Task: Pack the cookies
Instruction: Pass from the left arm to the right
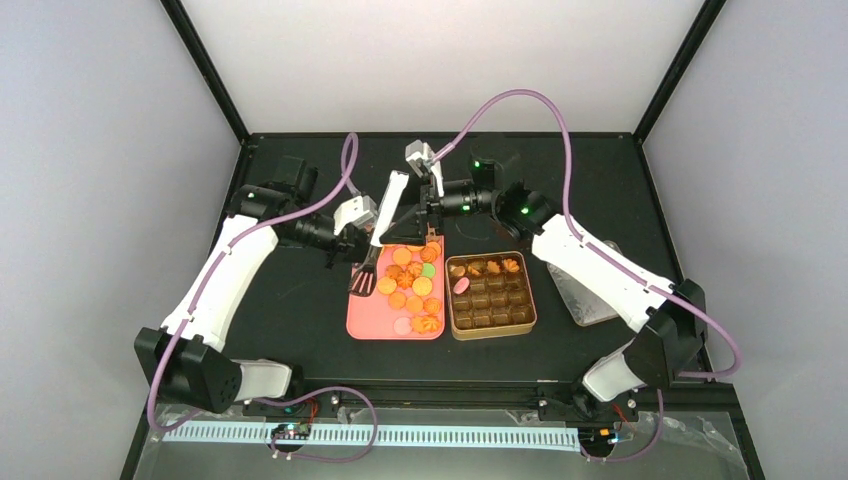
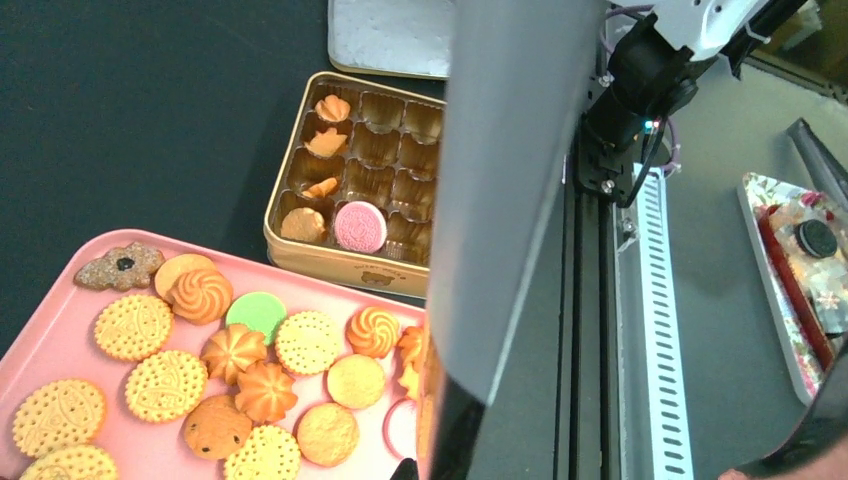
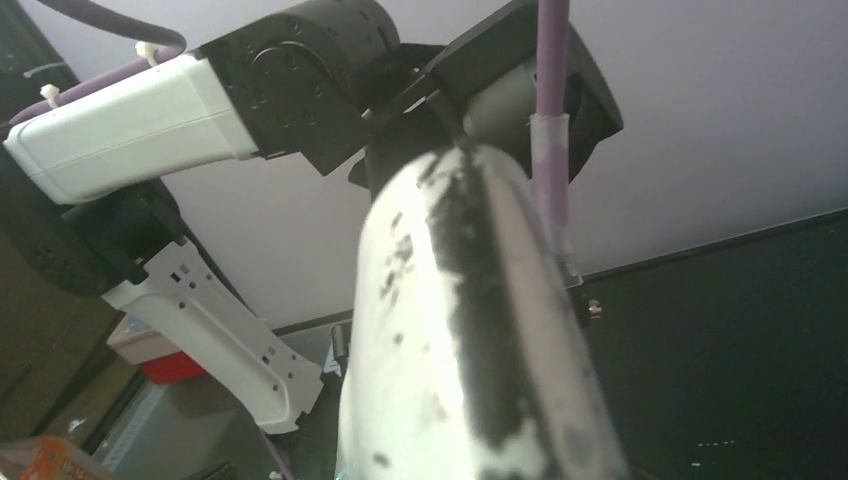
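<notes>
The cookies (image 1: 410, 285) lie on a pink tray (image 1: 375, 320); the left wrist view shows them round, orange, yellow and one green (image 2: 240, 360). To the tray's right stands a gold tin (image 1: 490, 330) with compartments, holding several cookies, one of them pink (image 2: 360, 226). My left gripper (image 1: 360, 238) is shut on metal tongs (image 1: 385, 225), whose black tips hang over the tray's left edge. My right gripper (image 1: 425, 212) is beside the tongs' upper end. The tongs' handle (image 3: 450, 330) fills the right wrist view and hides its fingers.
The tin's lid (image 1: 585, 295) lies on the black table right of the tin, under my right arm. Past the table's near edge sits a foil tray (image 2: 800, 260) with a dark sandwich biscuit. My left arm (image 3: 130, 125) shows in the right wrist view.
</notes>
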### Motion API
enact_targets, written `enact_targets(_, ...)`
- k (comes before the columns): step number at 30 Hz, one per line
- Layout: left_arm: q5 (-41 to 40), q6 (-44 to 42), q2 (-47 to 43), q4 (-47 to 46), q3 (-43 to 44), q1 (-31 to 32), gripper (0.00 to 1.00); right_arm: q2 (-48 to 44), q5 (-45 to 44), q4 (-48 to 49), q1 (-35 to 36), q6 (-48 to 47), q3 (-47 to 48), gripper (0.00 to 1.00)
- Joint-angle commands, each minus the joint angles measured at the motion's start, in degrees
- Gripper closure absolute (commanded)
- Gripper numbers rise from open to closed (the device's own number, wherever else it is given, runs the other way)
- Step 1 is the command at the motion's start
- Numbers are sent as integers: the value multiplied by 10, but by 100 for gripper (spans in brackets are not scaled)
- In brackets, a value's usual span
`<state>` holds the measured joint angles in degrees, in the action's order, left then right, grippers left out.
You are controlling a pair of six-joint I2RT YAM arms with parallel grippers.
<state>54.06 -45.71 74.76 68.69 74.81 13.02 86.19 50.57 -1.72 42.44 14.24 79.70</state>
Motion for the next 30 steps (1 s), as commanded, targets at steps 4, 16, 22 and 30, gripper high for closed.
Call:
enact_targets(4,-12,-34,-10,15,10,11,99,12,70,-2,1,-26,6,9)
enact_targets(16,-15,-35,-10,20,16,19,98,45,64,53,2,13,-8,26)
enact_targets(22,-17,-36,-10,21,19,21,99,55,61,46,11,6,-1,31)
enact_targets(30,-25,-33,-10,20,23,25,98,60,40,82,21,22,-13,30)
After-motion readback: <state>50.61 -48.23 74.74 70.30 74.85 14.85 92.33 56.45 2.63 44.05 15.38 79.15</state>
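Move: The right hand, open, goes for the upper handle of the tongs held by the left gripper, which lies about 3 cm to its left and 3 cm below, level with it fore and aft. The cookie tray's middle lies some 2 cm left and 38 cm below; the cookie tin is about 20 cm right, 2 cm back and 37 cm below. From the left hand, the right fingers are roughly 5 cm right, 2 cm forward and 10 cm above. The right hand first eases back about 1 cm while turning slightly counter-clockwise, then sinks about 3.5 cm and slides 2.5 cm left along the tongs' white handle towards the left gripper, its fingers narrowing from wide open to roughly 70 percent, with the handle between them but not yet clamped. The left hand keeps its shut grip on the tongs and holds them nearly still, settling barely 1 cm down and tilting only a few degrees. ##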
